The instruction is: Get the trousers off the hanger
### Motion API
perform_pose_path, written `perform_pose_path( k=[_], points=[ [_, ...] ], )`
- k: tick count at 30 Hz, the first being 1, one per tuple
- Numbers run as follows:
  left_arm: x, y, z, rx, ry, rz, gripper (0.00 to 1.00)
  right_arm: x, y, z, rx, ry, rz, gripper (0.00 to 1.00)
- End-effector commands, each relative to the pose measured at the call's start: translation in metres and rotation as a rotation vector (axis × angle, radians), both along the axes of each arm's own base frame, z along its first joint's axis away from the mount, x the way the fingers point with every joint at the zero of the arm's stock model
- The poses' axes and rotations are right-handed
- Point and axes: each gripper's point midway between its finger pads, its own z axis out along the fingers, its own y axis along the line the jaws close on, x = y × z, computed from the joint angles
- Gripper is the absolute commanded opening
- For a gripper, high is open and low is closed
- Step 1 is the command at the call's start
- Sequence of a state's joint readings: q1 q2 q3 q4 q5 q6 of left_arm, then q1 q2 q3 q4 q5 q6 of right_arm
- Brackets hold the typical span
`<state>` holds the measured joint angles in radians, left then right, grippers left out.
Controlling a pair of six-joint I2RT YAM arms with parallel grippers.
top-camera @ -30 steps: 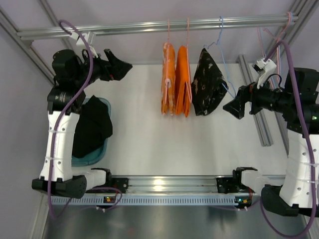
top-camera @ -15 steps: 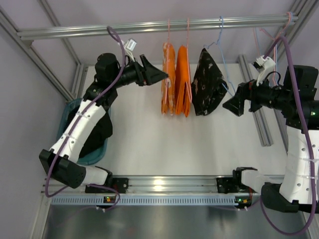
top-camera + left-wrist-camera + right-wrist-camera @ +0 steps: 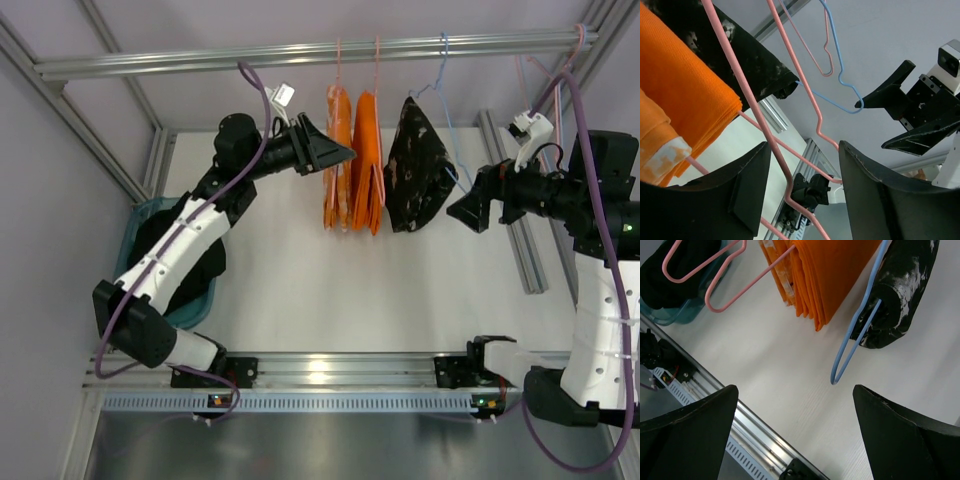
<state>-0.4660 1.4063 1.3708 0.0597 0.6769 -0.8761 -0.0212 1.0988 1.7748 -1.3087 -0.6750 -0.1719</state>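
Two bright orange trousers (image 3: 338, 165) (image 3: 367, 165) hang folded over thin pink wire hangers (image 3: 338, 62) on the overhead rail. My left gripper (image 3: 345, 155) is at the left side of the leftmost pair, up near its fold. In the left wrist view a pink hanger wire (image 3: 747, 95) runs down between my two fingers, beside the orange cloth (image 3: 685, 85); the left gripper (image 3: 805, 160) stands open, its jaws apart around the wire. My right gripper (image 3: 462, 213) (image 3: 795, 390) is open and empty, right of the garments.
A black speckled garment (image 3: 418, 170) hangs on a light blue wire hanger (image 3: 855, 340) right of the trousers. A teal bin (image 3: 192, 308) holding black cloth sits at the left under my left arm. The aluminium rail (image 3: 250, 58) crosses the top.
My left arm swung from above the bin rightward to the leftmost trousers, and its jaws have narrowed around the pink wire. The right arm has stayed put.
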Motion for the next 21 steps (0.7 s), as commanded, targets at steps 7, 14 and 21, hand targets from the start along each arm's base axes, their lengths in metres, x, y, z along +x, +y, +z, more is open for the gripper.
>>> perform_pose_path(
  k=[7,14,21],
  points=[
    [0.005,-0.018,0.036,-0.159,-0.018,-0.057,0.42,0.001,0.003,0.012,0.006,-0.045,0.012,1.00],
    [-0.003,-0.012,0.073,-0.213,-0.101,-0.044,0.00,0.003,0.008,0.024,0.037,-0.055,0.023,0.99],
    [-0.024,0.010,0.133,-0.266,-0.295,0.024,0.00,-0.001,0.022,0.046,0.112,-0.101,0.089,0.99]
  ],
)
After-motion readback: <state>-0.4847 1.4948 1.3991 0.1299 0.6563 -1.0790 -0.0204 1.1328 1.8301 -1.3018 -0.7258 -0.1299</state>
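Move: The side wire of the nearer pink hanger, close to its front end, already runs between the left hand's open fingers, about 2 cm to the right, 1 cm ahead and 1 cm below. Its patterned orange trousers hang some 13 cm ahead, 1 cm right and 12 cm lower; the plain orange trousers hang about 6 cm to the right of those, at the same depth and height. From the right hand that wire lies roughly 27 cm left, 11 cm ahead and 2 cm up. The left fingers close from about two-thirds open to nearly shut and pinch the nearer pink hanger's side wire, while the hand eases some 2 cm right and 1.5 cm forward, dipping about 1 cm before lifting most of that back; its wrist turns about 10 degrees, swinging the fingertips slightly forward. Late on, the right hand, empty and wide open, starts rising, about 1.5 cm. ##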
